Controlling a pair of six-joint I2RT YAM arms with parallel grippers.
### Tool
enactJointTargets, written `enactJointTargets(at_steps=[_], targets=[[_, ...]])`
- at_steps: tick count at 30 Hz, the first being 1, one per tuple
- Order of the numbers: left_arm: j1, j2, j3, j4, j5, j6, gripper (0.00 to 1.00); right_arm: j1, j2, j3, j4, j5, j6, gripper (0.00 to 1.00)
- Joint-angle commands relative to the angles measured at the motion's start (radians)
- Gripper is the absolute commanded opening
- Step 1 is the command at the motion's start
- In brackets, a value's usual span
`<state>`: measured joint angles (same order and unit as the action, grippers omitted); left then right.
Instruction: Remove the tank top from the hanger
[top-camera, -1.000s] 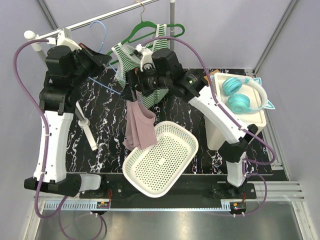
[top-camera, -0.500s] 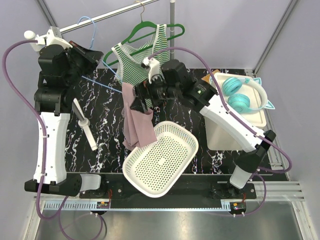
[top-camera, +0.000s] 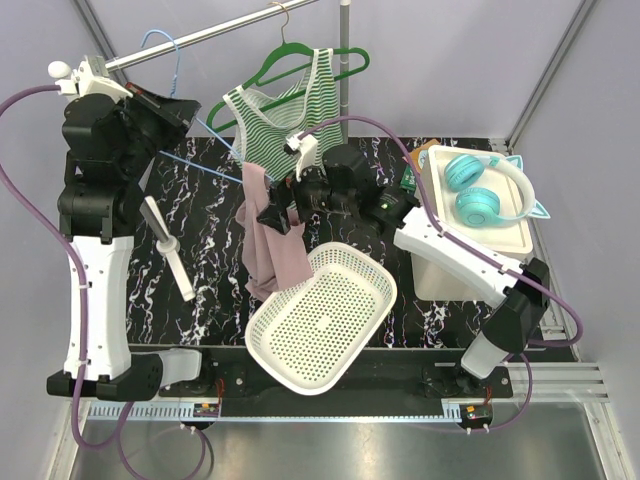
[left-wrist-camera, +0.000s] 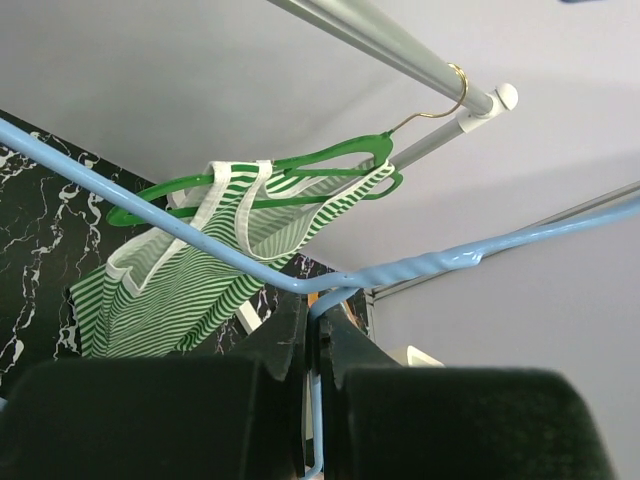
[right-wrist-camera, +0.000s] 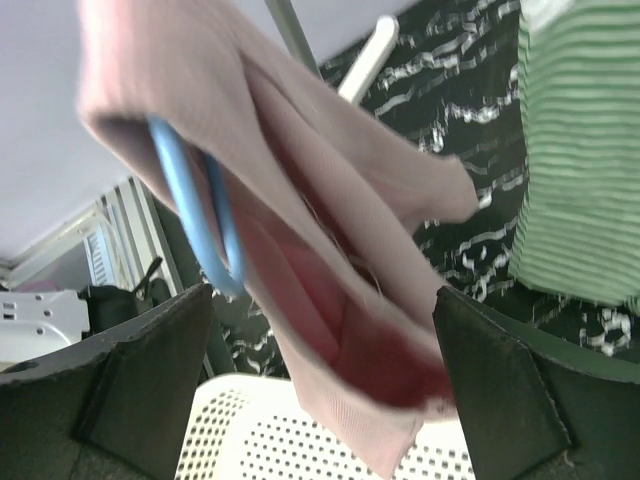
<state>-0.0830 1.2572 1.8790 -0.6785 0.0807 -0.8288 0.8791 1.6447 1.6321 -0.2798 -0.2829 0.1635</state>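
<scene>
A pink tank top (top-camera: 275, 245) hangs from one end of a light blue hanger (top-camera: 215, 135). My left gripper (top-camera: 188, 108) is shut on the hanger's wire below its hook; the left wrist view shows the fingers pinching the blue hanger (left-wrist-camera: 250, 262) at my left gripper (left-wrist-camera: 315, 318). My right gripper (top-camera: 278, 205) is at the top's upper edge. In the right wrist view my right gripper (right-wrist-camera: 322, 300) is wide open, with the pink tank top (right-wrist-camera: 330, 250) hanging between the jaws and the blue hanger's end (right-wrist-camera: 195, 210) inside the cloth.
A green striped tank top (top-camera: 275, 125) hangs on a green hanger (top-camera: 340, 60) from the rail (top-camera: 220, 30). A white perforated basket (top-camera: 320, 320) lies below the pink top. Teal headphones (top-camera: 480, 190) rest on a white box (top-camera: 490, 240) at right. A white stick (top-camera: 170, 255) lies at left.
My left gripper has lifted the blue hanger up and to the left. My right gripper has moved down and nearer along the pink top, which still hangs about as low over the basket.
</scene>
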Motion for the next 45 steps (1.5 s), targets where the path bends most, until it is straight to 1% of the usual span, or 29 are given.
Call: enactJointTargets(at_steps=[1, 2, 3, 5, 6, 8, 9, 11, 12, 14, 15, 17, 18, 23, 26, 29, 30, 32, 36, 38, 43, 45], targets=[[0.011, -0.028, 0.045, 0.080, 0.019, -0.021, 0.00, 0.003, 0.018, -0.006, 0.142, -0.053, -0.021, 1.00], [0.012, -0.028, 0.049, 0.079, 0.019, -0.021, 0.00, 0.003, 0.021, -0.012, 0.157, -0.055, -0.004, 0.99], [0.015, -0.027, 0.052, 0.077, 0.021, -0.021, 0.00, 0.003, 0.023, -0.020, 0.162, -0.056, -0.001, 0.95], [0.020, -0.022, 0.063, 0.079, 0.022, -0.021, 0.00, 0.003, 0.021, -0.046, 0.180, -0.058, -0.001, 0.91], [0.022, -0.022, 0.068, 0.079, 0.024, -0.023, 0.00, 0.003, 0.020, -0.058, 0.189, -0.058, -0.001, 0.85], [0.026, -0.018, 0.080, 0.079, 0.031, -0.026, 0.00, 0.004, 0.014, -0.084, 0.202, -0.055, -0.004, 0.76], [0.028, -0.018, 0.083, 0.079, 0.033, -0.024, 0.00, 0.003, 0.009, -0.090, 0.206, -0.053, -0.001, 0.67], [0.031, -0.022, 0.080, 0.079, 0.027, -0.020, 0.00, 0.003, -0.006, -0.112, 0.229, -0.056, 0.007, 0.57], [0.031, -0.024, 0.077, 0.079, 0.024, -0.023, 0.00, 0.003, -0.014, -0.120, 0.238, -0.053, 0.011, 0.43], [0.035, -0.025, 0.075, 0.080, 0.022, -0.021, 0.00, 0.003, -0.014, -0.117, 0.248, -0.047, 0.030, 0.30], [0.034, -0.025, 0.074, 0.079, 0.022, -0.010, 0.00, 0.003, -0.013, -0.103, 0.251, -0.050, 0.034, 0.17], [0.035, -0.030, 0.072, 0.077, 0.018, 0.013, 0.00, 0.003, -0.016, -0.091, 0.248, -0.045, 0.056, 0.05], [0.034, -0.035, 0.071, 0.077, 0.004, 0.051, 0.00, 0.003, -0.025, -0.081, 0.248, -0.039, 0.065, 0.00], [0.035, -0.065, 0.014, 0.071, -0.076, 0.167, 0.00, 0.003, -0.063, -0.081, 0.248, 0.005, 0.094, 0.00], [0.037, -0.068, -0.004, 0.066, -0.078, 0.197, 0.00, 0.003, -0.111, -0.109, 0.251, 0.042, 0.132, 0.00], [0.037, -0.056, -0.003, 0.066, -0.067, 0.165, 0.00, 0.003, -0.184, -0.167, 0.271, 0.108, 0.168, 0.00], [0.037, -0.051, -0.007, 0.066, -0.062, 0.155, 0.00, 0.003, -0.218, -0.190, 0.318, 0.117, 0.174, 0.00], [0.037, -0.047, -0.015, 0.068, -0.056, 0.134, 0.00, 0.003, -0.253, -0.205, 0.330, 0.126, 0.174, 0.00], [0.037, -0.038, -0.018, 0.068, -0.056, 0.112, 0.00, 0.003, -0.357, -0.293, 0.372, 0.146, 0.176, 0.00], [0.038, -0.030, -0.015, 0.066, -0.041, 0.085, 0.00, 0.003, -0.373, -0.308, 0.375, 0.191, 0.177, 0.00], [0.039, -0.019, -0.012, 0.069, 0.047, 0.016, 0.00, -0.009, -0.329, -0.218, 0.303, 0.254, 0.162, 0.00], [0.039, -0.024, -0.015, 0.074, 0.106, -0.022, 0.00, -0.029, -0.292, -0.138, 0.242, 0.246, 0.172, 0.00]])
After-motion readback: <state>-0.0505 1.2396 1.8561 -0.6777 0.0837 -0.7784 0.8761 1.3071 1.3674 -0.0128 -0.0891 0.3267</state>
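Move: The pink tank top hangs between the right hand's open fingers, its middle about level fore and aft, some 2 cm left and 6 cm below; the hanger's free end sits about 1 cm left and 3 cm above. The striped top is roughly 13 cm ahead and 4 cm right, at about hand height; the basket lies some 14 cm back, 8 cm right and 28 cm below. From the left hand, the pink top is about 6 cm back, 8 cm right and 25 cm below. The right hand dips about 3 cm and eases slightly left, shuts its wide-open fingers on the upper part of the pink tank top beside the hanger's free end, then draws the cloth up some 12 cm and 8 cm to the right, drifting back a few centimetres and rolling about 20 degrees so its left side rises. The left hand keeps its pinch on the blue hanger's neck, rising a little and shifting about 2 cm left with a slight roll, then settling back down. ##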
